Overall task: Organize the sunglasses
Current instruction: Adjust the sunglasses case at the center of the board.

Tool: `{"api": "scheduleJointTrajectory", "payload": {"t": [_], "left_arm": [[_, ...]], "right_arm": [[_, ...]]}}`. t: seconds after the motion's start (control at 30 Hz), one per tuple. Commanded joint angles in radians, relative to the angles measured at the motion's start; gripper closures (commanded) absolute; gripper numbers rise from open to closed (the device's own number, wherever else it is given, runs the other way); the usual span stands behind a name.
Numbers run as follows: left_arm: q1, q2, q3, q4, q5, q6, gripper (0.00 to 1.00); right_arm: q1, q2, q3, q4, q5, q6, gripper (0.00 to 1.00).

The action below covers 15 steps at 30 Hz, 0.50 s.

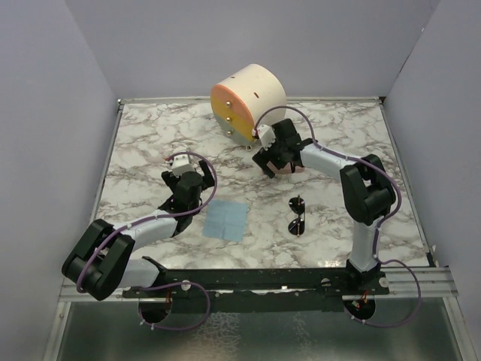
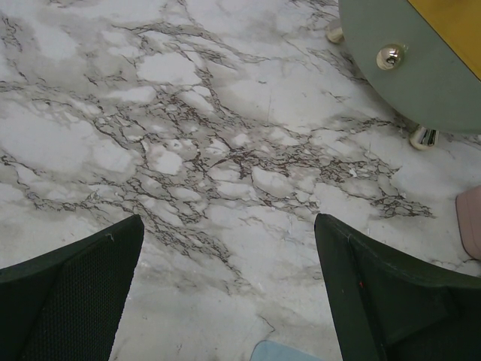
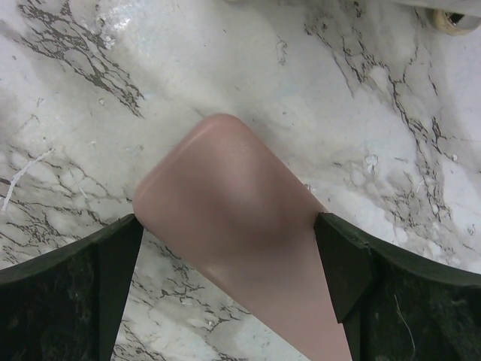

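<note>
The sunglasses (image 1: 297, 216), a small dark pair with round lenses, lie on the marble table (image 1: 150, 150) near the right arm's base, apart from both grippers. A pink glasses case (image 3: 233, 173) lies flat on the table under my right gripper (image 3: 227, 219), whose open fingers straddle it with the tips right at its two sides. From above, only a sliver of the case (image 1: 289, 168) shows beneath the right gripper (image 1: 276, 159). My left gripper (image 2: 229, 219) hangs open over bare marble, empty, just up and left of the light blue cloth (image 1: 226, 219).
A round cream drum (image 1: 246, 101) with an orange, yellow and grey-green striped face stands at the back centre on small feet, just beyond the right gripper; its face (image 2: 421, 60) fills the upper right of the left wrist view. A cloth corner (image 2: 289, 352) shows below the left jaws. Grey walls enclose the table.
</note>
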Motion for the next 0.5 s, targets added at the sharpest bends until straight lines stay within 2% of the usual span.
{"api": "scheduleJointTrajectory", "payload": {"t": [0.0, 0.2, 0.27, 0.37, 0.43, 0.47], "left_arm": [[0.005, 0.008, 0.005, 0.024, -0.011, -0.003, 0.01], [0.005, 0.003, 0.001, 0.024, -0.005, -0.008, 0.01], [0.005, -0.002, -0.002, 0.024, -0.005, -0.007, 0.01], [0.005, 0.001, -0.003, 0.024, -0.008, -0.007, 0.01], [0.005, 0.007, -0.001, 0.024, -0.008, -0.006, 0.01], [0.005, 0.011, 0.001, 0.024, -0.009, -0.006, 0.01]], "right_arm": [[-0.032, -0.089, -0.063, 0.039, -0.004, 0.060, 0.01], [-0.101, -0.248, -0.142, 0.132, -0.014, 0.165, 0.01], [-0.121, -0.259, -0.144, 0.151, 0.003, 0.193, 0.08], [-0.124, -0.242, -0.133, 0.176, 0.033, 0.215, 0.30], [-0.125, -0.207, -0.111, 0.173, 0.058, 0.231, 0.52], [-0.126, -0.186, -0.100, 0.172, 0.064, 0.236, 0.59]]}}
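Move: Low over the case, with fingers wide open, the right hand has the sunglasses case's middle about 2 cm to its right, 1 cm ahead and 2 cm below. The sunglasses lie some 16 cm back and 6 cm to the right of this hand; the round cabinet stands roughly 17 cm ahead and 9 cm left. From the left hand, the case is about 8 cm ahead, 33 cm right and 9 cm lower. Leaving the sunglasses case, the right hand first slips about 1 cm back and to its right, then climbs some 8 cm, ending 5.5 cm farther right and 2 cm forward, above the case's right half. The wrist turns about 15 degrees clockwise and tips up a little, while the wide-open fingers draw to about half open. The left fingertip comes free of the near left corner. ##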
